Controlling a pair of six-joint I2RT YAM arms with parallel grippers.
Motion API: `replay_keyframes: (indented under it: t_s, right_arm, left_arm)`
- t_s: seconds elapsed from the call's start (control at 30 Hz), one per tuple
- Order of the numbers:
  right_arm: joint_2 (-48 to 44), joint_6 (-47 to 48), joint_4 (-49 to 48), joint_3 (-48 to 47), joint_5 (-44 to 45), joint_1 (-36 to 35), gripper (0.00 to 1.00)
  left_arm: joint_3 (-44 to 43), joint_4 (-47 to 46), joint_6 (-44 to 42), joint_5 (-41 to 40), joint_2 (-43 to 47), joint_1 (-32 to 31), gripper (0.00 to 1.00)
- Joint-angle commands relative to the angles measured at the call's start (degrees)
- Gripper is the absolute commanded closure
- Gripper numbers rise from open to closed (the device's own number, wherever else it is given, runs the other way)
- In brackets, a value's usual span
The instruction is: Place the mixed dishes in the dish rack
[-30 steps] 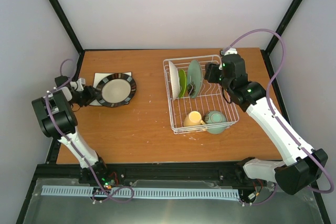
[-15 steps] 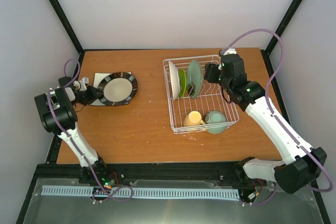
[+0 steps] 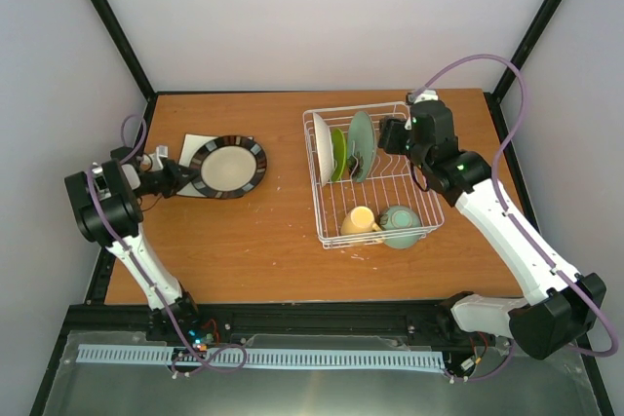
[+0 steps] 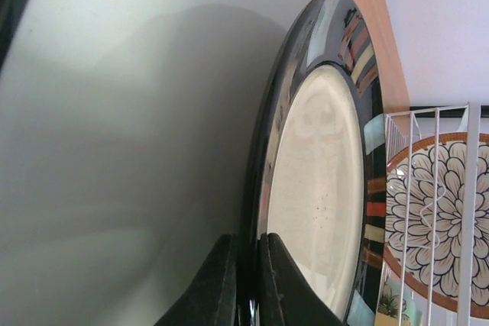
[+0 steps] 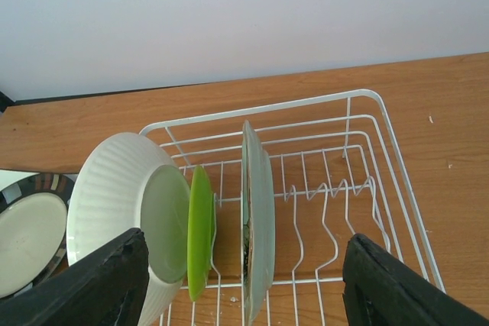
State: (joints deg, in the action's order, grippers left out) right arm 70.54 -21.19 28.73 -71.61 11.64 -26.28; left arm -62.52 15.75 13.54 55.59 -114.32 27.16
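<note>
My left gripper [image 3: 180,175] is shut on the left rim of the dark-rimmed, cream-centred plate [image 3: 228,166]. In the left wrist view both fingers [image 4: 279,280] pinch that plate's [image 4: 321,181] edge above the white square plate [image 4: 130,127]. The square plate [image 3: 191,146] shows partly under it. The white wire dish rack [image 3: 430,204] holds a white ribbed dish [image 5: 114,188], a lime-green plate [image 5: 200,234] and a pale green plate [image 5: 258,204], all upright. A yellow mug [image 3: 359,220] and a mint-green bowl [image 3: 400,222] lie at the rack's front. My right gripper [image 5: 244,284] hangs open over the rack's far side.
The table's left edge and a black frame post run close behind my left arm [image 3: 102,211]. The rack's right half [image 5: 344,196] has bare prongs. Through the rack wires [image 4: 435,188], a flower-patterned dish face [image 4: 447,219] is visible in the left wrist view.
My left gripper has shut on the dark-rimmed plate's rim. The plate has shifted right, partly off the white square plate. The right arm has not moved.
</note>
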Motion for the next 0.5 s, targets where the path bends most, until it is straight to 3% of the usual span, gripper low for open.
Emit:
replay_keyframes:
  t_s: [0.0, 0.3, 0.47]
  right_arm:
    - [-0.37, 0.25, -1.54, 0.82, -0.94, 0.44, 0.31]
    - [-3.73, 1.66, -9.08, 3.8, -8.92, 0.45, 0.31]
    - [-1.84, 2.82, -11.6, 3.78, -18.6, 0.44, 0.31]
  left_arm:
    - [0.82, 2.12, -4.32, -1.62, 2.8, -1.09, 0.99]
    - [0.69, -1.55, 0.5, 9.95, 15.88, -2.24, 0.99]
    - [-1.83, -2.28, 2.87, 13.72, 21.37, -2.97, 0.99]
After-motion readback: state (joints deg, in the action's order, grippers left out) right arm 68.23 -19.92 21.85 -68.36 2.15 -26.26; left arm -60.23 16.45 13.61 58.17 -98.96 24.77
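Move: The left hand already pinches the black-rimmed plate by its left rim, the plate's middle some 9 cm to the right and 2 cm farther out; the white tray's middle is about 4 cm right, 2 cm ahead and 3 cm below. The dish rack is some 46 cm to its right, about level. For the empty right hand, that plate lies about 40 cm left, 5 cm ahead and 28 cm below. Left hand raises the pinched plate about 9 cm off the tray; open right hand swings 3 cm left towards it. ##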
